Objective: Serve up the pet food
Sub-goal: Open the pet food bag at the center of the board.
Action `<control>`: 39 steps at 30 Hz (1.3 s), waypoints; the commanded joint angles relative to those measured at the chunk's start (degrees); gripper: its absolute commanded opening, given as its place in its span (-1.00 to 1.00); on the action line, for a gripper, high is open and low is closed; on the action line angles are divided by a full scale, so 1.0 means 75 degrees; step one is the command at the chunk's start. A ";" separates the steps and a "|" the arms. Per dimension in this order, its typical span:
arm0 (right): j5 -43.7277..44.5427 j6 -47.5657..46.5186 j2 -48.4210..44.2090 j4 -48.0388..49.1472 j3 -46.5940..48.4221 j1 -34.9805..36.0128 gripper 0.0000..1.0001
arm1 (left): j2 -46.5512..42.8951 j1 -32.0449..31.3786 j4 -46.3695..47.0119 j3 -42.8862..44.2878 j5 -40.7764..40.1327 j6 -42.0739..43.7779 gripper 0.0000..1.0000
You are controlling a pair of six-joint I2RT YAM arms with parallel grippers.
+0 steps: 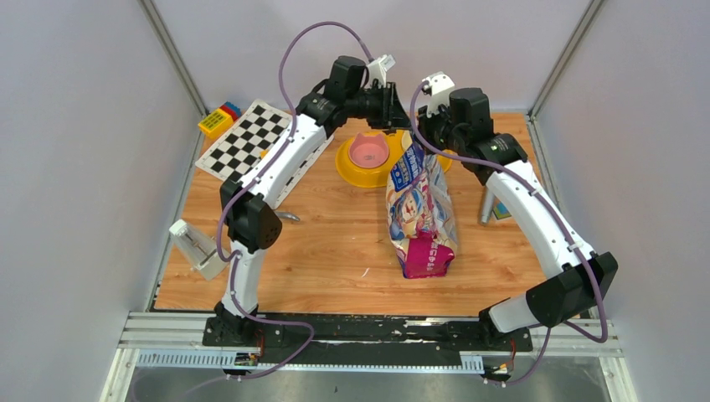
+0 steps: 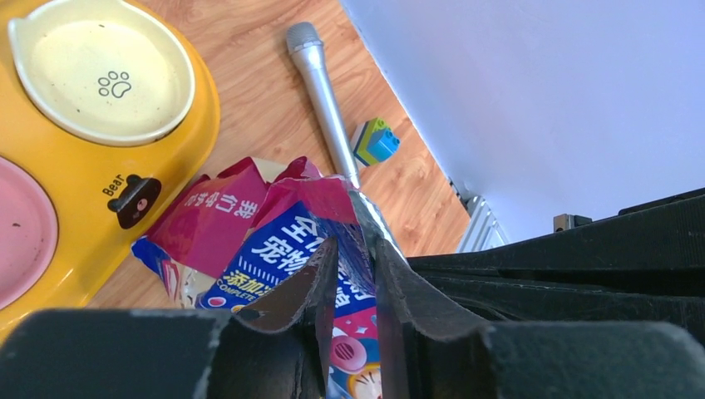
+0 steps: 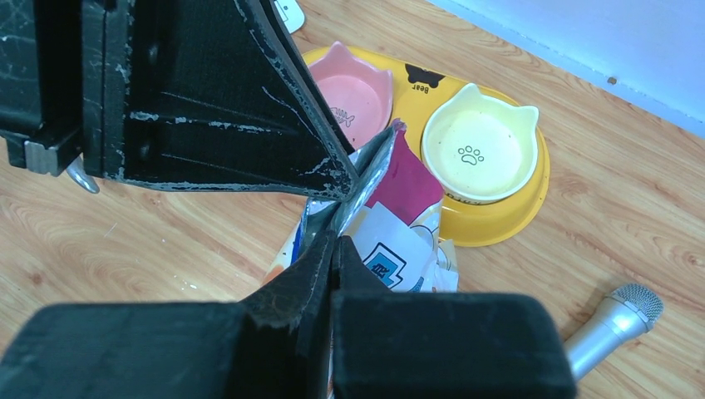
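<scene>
The pet food itself is hidden inside a glossy blue-and-pink bag (image 1: 423, 209) that stands upright on the wooden table, just in front of the yellow double-bowl feeder (image 1: 356, 172). My right gripper (image 3: 337, 235) is shut on the silver-lined top edge of the bag (image 3: 399, 233). My left gripper (image 2: 356, 245) reaches in from the left (image 1: 393, 105). Its jaws straddle the bag's torn top (image 2: 274, 241) with a narrow gap between them. The feeder's pink bowl (image 1: 368, 152) and cream paw-print bowl (image 2: 104, 71) hold nothing.
A silver microphone (image 2: 324, 100) lies right of the bag beside small toy blocks (image 2: 374, 141). At the back left lie a checkerboard (image 1: 247, 138) and a yellow block (image 1: 218, 120). A pale scoop (image 1: 194, 247) sits at the table's left edge. Grey walls stand on three sides.
</scene>
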 commanded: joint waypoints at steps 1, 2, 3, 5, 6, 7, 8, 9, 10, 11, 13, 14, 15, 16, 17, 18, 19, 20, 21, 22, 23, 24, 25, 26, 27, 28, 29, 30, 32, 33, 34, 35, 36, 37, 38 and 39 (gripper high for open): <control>0.0126 -0.0122 -0.0315 -0.0264 -0.0031 0.0062 -1.00 | 0.0018 -0.0039 -0.0212 0.0111 -0.0303 0.0238 -0.42; 0.0146 -0.0125 -0.0309 -0.0263 -0.0038 0.0053 -1.00 | 0.0023 -0.0036 -0.0222 0.0111 -0.0343 0.0240 -0.46; 0.0176 -0.0122 -0.0311 -0.0267 -0.0030 0.0061 -1.00 | 0.0027 -0.0033 -0.0252 0.0112 -0.0354 0.0250 -0.47; 0.0243 -0.0122 -0.0315 -0.0264 -0.0035 0.0053 -1.00 | 0.0029 -0.0030 -0.0295 0.0118 -0.0394 0.0269 -0.53; 0.0267 -0.0122 -0.0315 -0.0263 -0.0033 0.0051 -1.00 | 0.0029 -0.0037 -0.0340 0.0122 -0.0451 0.0267 -0.58; 0.0282 -0.0130 -0.0315 -0.0262 -0.0020 0.0060 -1.00 | 0.0029 -0.0040 -0.0362 0.0123 -0.0484 0.0280 -0.61; 0.0309 -0.0139 -0.0321 -0.0261 -0.0018 0.0068 -1.00 | 0.0035 -0.0045 -0.0425 0.0144 -0.0570 0.0304 -0.70; 0.0359 -0.0153 -0.0317 -0.0258 -0.0003 0.0088 -1.00 | 0.0054 -0.0050 -0.0474 0.0163 -0.0643 0.0314 -0.75; 0.0442 -0.0181 -0.0331 -0.0262 0.0012 0.0121 -1.00 | 0.0059 -0.0059 -0.0555 0.0192 -0.0797 0.0362 -0.85; 0.0569 -0.0224 -0.0343 -0.0261 0.0024 0.0168 -1.00 | 0.0083 -0.0074 -0.0627 0.0228 -0.0897 0.0390 -0.92; 0.1048 -0.0374 -0.0366 -0.0250 0.0033 0.0310 -1.00 | 0.0119 -0.0150 -0.0890 0.0338 -0.1413 0.0502 -1.00; 0.1222 -0.0458 -0.0380 -0.0203 0.0019 0.0401 -1.00 | 0.0148 -0.0167 -0.0953 0.0365 -0.1522 0.0550 -1.00; 0.1584 -0.0559 -0.0395 -0.0160 0.0002 0.0506 -1.00 | 0.0159 -0.0203 -0.1025 0.0412 -0.1752 0.0571 -1.00; 0.1866 -0.0655 -0.0405 -0.0099 -0.0046 0.0598 -1.00 | 0.0167 -0.0211 -0.1124 0.0426 -0.1855 0.0588 -1.00; 0.2143 -0.0764 -0.0402 -0.0033 -0.0086 0.0709 -1.00 | 0.0174 -0.0237 -0.1221 0.0469 -0.2073 0.0596 -1.00; 0.2427 -0.0861 -0.0411 0.0037 -0.0137 0.0798 -1.00 | 0.0179 -0.0245 -0.1265 0.0489 -0.2168 0.0611 -1.00; 0.2688 -0.0949 -0.0419 0.0108 -0.0205 0.0880 -1.00 | 0.0174 -0.0252 -0.1348 0.0531 -0.2344 0.0630 -1.00; 0.2929 -0.1048 -0.0423 0.0186 -0.0255 0.0905 -1.00 | 0.0159 -0.0253 -0.1387 0.0556 -0.2444 0.0647 -1.00; 0.3111 -0.1128 -0.0437 0.0255 -0.0311 0.0941 -1.00 | 0.0153 -0.0253 -0.1445 0.0598 -0.2607 0.0665 -1.00; 0.3285 -0.1226 -0.0449 0.0347 -0.0360 0.0966 -1.00 | 0.0115 -0.0259 -0.1483 0.0613 -0.2687 0.0676 -1.00; 0.3472 -0.1319 -0.0460 0.0445 -0.0418 0.1003 -1.00 | 0.0090 -0.0264 -0.1554 0.0656 -0.2843 0.0684 -1.00; 0.3655 -0.1424 -0.0480 0.0555 -0.0468 0.1022 -1.00 | 0.0056 -0.0265 -0.1578 0.0665 -0.2910 0.0691 -1.00; 0.3799 -0.1527 -0.0483 0.0657 -0.0509 0.1023 -1.00 | 0.0031 -0.0268 -0.1628 0.0681 -0.3025 0.0703 -1.00; 0.3935 -0.1598 -0.0499 0.0734 -0.0551 0.1023 -1.00 | -0.0003 -0.0273 -0.1644 0.0689 -0.3072 0.0712 -1.00; 0.4025 -0.1663 -0.0502 0.0798 -0.0565 0.1022 -1.00 | -0.0044 -0.0276 -0.1677 0.0693 -0.3139 0.0725 -1.00; 0.4080 -0.1709 -0.0513 0.0832 -0.0578 0.1021 -1.00 | -0.0060 -0.0277 -0.1686 0.0695 -0.3164 0.0735 -1.00; 0.4113 -0.1739 -0.0524 0.0869 -0.0590 0.1033 -1.00 | -0.0074 -0.0289 -0.1714 0.0688 -0.3220 0.0749 -1.00; 0.4161 -0.1775 -0.0530 0.0902 -0.0597 0.1033 -1.00 | -0.0091 -0.0300 -0.1728 0.0681 -0.3264 0.0759 -1.00; 0.4211 -0.1843 -0.0554 0.0951 -0.0612 0.1042 -1.00 | -0.0109 -0.0306 -0.1739 0.0675 -0.3321 0.0773 -1.00; 0.4273 -0.1885 -0.0559 0.0970 -0.0608 0.1046 -1.00 | -0.0111 -0.0303 -0.1750 0.0666 -0.3337 0.0779 -1.00; 0.4331 -0.1926 -0.0568 0.0996 -0.0607 0.1064 -1.00 | -0.0106 -0.0310 -0.1758 0.0670 -0.3375 0.0780 -1.00; 0.4388 -0.1982 -0.0588 0.1028 -0.0613 0.1059 -1.00 | -0.0110 -0.0317 -0.1784 0.0673 -0.3399 0.0789 -1.00; 0.4445 -0.2036 -0.0601 0.1057 -0.0614 0.1073 -1.00 | -0.0111 -0.0313 -0.1793 0.0674 -0.3443 0.0797 -1.00; 0.4491 -0.2094 -0.0611 0.1096 -0.0625 0.1076 -1.00 | -0.0103 -0.0319 -0.1825 0.0683 -0.3462 0.0808 -1.00; 0.4541 -0.2145 -0.0635 0.1160 -0.0636 0.1074 -1.00 | -0.0101 -0.0314 -0.1831 0.0690 -0.3512 0.0812 -1.00; 0.4588 -0.2200 -0.0651 0.1197 -0.0668 0.1070 -1.00 | -0.0095 -0.0319 -0.1855 0.0702 -0.3538 0.0821 -1.00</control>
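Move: At the left fingertips, the open rim of the pet food bag lies about 1 cm to the right at their own height, between the still parted fingers. From the right hand, already pinching the rim, the mouth's middle is roughly 1 cm ahead and 1 cm left. Some 28 cm below the left hand, the pink bowl lies about 7 cm ahead and 11 left, the white bowl 9 ahead and 5 right, the microphone 3 back and 23 right. Closing fully on the bag's rim, the left hand pinches the film, then eases about 1 cm each forward, down and left while its fingers swing some 15 degrees, counter-clockwise and tipping down. The right hand keeps its pinch and twists over 20 degrees, rolling and swinging its fingers clockwise, as it works about 1 cm forward and right, drawing the rim apart. ##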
